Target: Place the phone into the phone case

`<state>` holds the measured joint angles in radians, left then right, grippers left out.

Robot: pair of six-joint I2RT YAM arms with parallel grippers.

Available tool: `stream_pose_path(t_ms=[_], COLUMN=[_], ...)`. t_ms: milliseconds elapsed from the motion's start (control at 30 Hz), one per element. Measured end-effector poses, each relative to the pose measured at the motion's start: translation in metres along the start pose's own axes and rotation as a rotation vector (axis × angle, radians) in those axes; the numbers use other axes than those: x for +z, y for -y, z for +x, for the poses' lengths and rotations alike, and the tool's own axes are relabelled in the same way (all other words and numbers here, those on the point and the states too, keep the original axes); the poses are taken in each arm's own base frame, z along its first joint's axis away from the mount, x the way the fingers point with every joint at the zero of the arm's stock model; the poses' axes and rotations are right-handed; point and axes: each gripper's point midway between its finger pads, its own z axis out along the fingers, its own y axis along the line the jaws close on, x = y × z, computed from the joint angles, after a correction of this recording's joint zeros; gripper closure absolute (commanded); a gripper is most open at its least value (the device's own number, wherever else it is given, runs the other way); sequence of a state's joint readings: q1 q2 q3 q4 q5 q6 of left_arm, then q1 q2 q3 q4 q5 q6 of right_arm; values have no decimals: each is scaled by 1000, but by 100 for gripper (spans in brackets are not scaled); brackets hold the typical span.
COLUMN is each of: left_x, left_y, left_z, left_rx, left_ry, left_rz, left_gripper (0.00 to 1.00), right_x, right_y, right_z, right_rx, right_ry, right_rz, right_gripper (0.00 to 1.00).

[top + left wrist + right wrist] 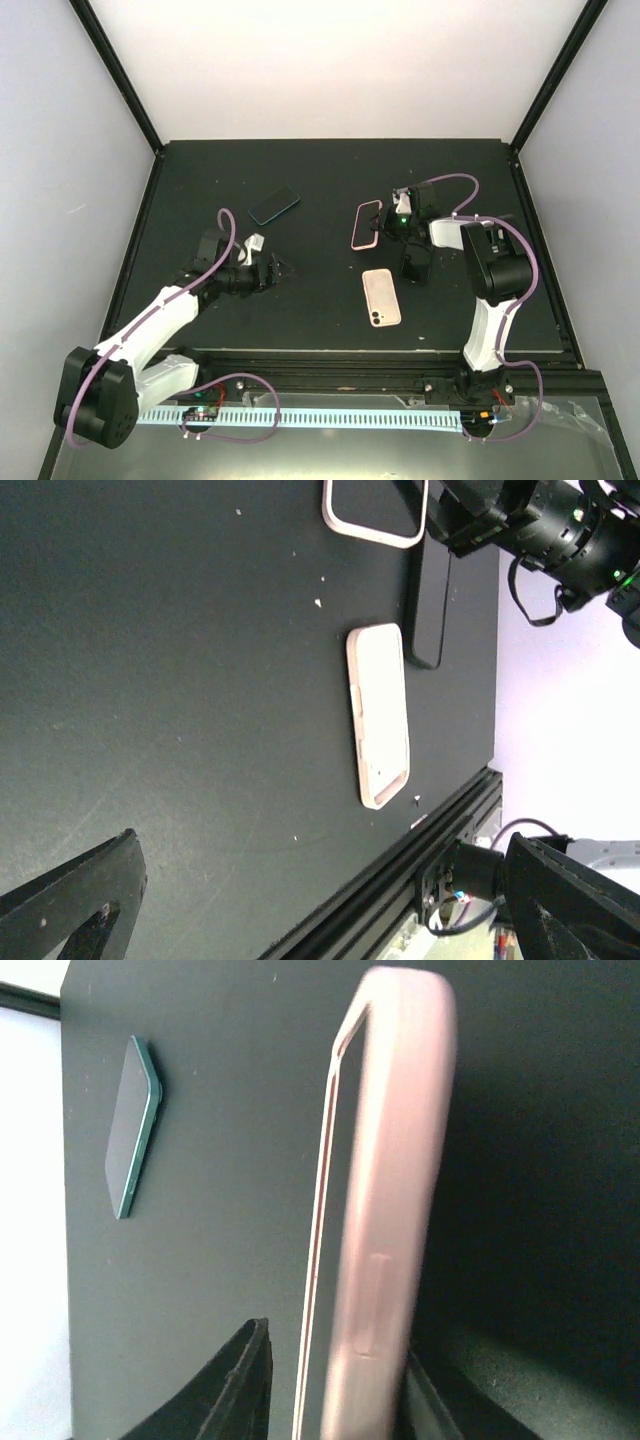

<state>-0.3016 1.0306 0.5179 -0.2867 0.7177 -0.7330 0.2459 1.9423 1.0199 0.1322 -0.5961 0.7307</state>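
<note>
The pink phone case (366,225) lies on the black table right of centre, its long side filling the right wrist view (390,1190). My right gripper (392,222) is at the case's right edge. Its jaws straddle that edge (335,1345): the left finger (250,1380) stands a little off the rim and the right one is against the pink wall. Inside the rim the face looks dark with a thin red line, and I cannot tell if a phone lies in it. A pale pink phone (381,297) lies back up nearer the arms. My left gripper (275,268) is open and holds nothing.
A black slab (416,265) lies just right of the pale pink phone, close under the right arm. A teal phone-shaped item (274,205) sits at the back left. The table's front rail (420,870) runs some way in front of the left gripper (320,880).
</note>
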Motion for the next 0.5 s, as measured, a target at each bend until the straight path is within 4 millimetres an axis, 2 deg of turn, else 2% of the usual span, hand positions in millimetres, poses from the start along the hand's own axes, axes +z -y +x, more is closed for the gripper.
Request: stream_pose_path(t_ms=[100,300,400,500], left_x=[-1,-8,-13,-20], left_y=[0,-5,-12,-18], left_z=[-9,-48,-72,-102], left_rx=[0,4,-9,-19], left_ry=[17,109,171,238], left_rz=[-20,-90,-144,-203], left_gripper=[1,1,1,1], right_x=[0,-11,-24,-40], right_y=[3,10,4,-12], right_z=[0,5,4,0], right_rx=[-4,-4,-23,-60], right_ry=[-5,-17,-7,15], right_rz=[22,101,126,119], right_gripper=[49,30,15,2])
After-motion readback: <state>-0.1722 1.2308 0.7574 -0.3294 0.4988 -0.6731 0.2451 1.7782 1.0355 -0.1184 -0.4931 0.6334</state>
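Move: The right hand still has the pink-rimmed phone by its right edge, with that phone's middle about 4 cm to the left and 1 cm below. The black phone is some 10 cm back and 8 cm right; the pale pink phone case is 21 cm back and 2 cm left. From the left hand the green-edged phone lies about 23 cm ahead, 5 cm left and 10 cm down, the pink-rimmed phone 17 cm ahead and 22 cm right. The right fingers let go of the pink-rimmed phone, opening almost fully as the hand eases right and slightly back, then lifts clear by about 3 cm. Meanwhile the open, empty left hand speeds forward about 9 cm and left 5 cm towards the green-edged phone, rising a little and turning some 15 degrees counter-clockwise. ##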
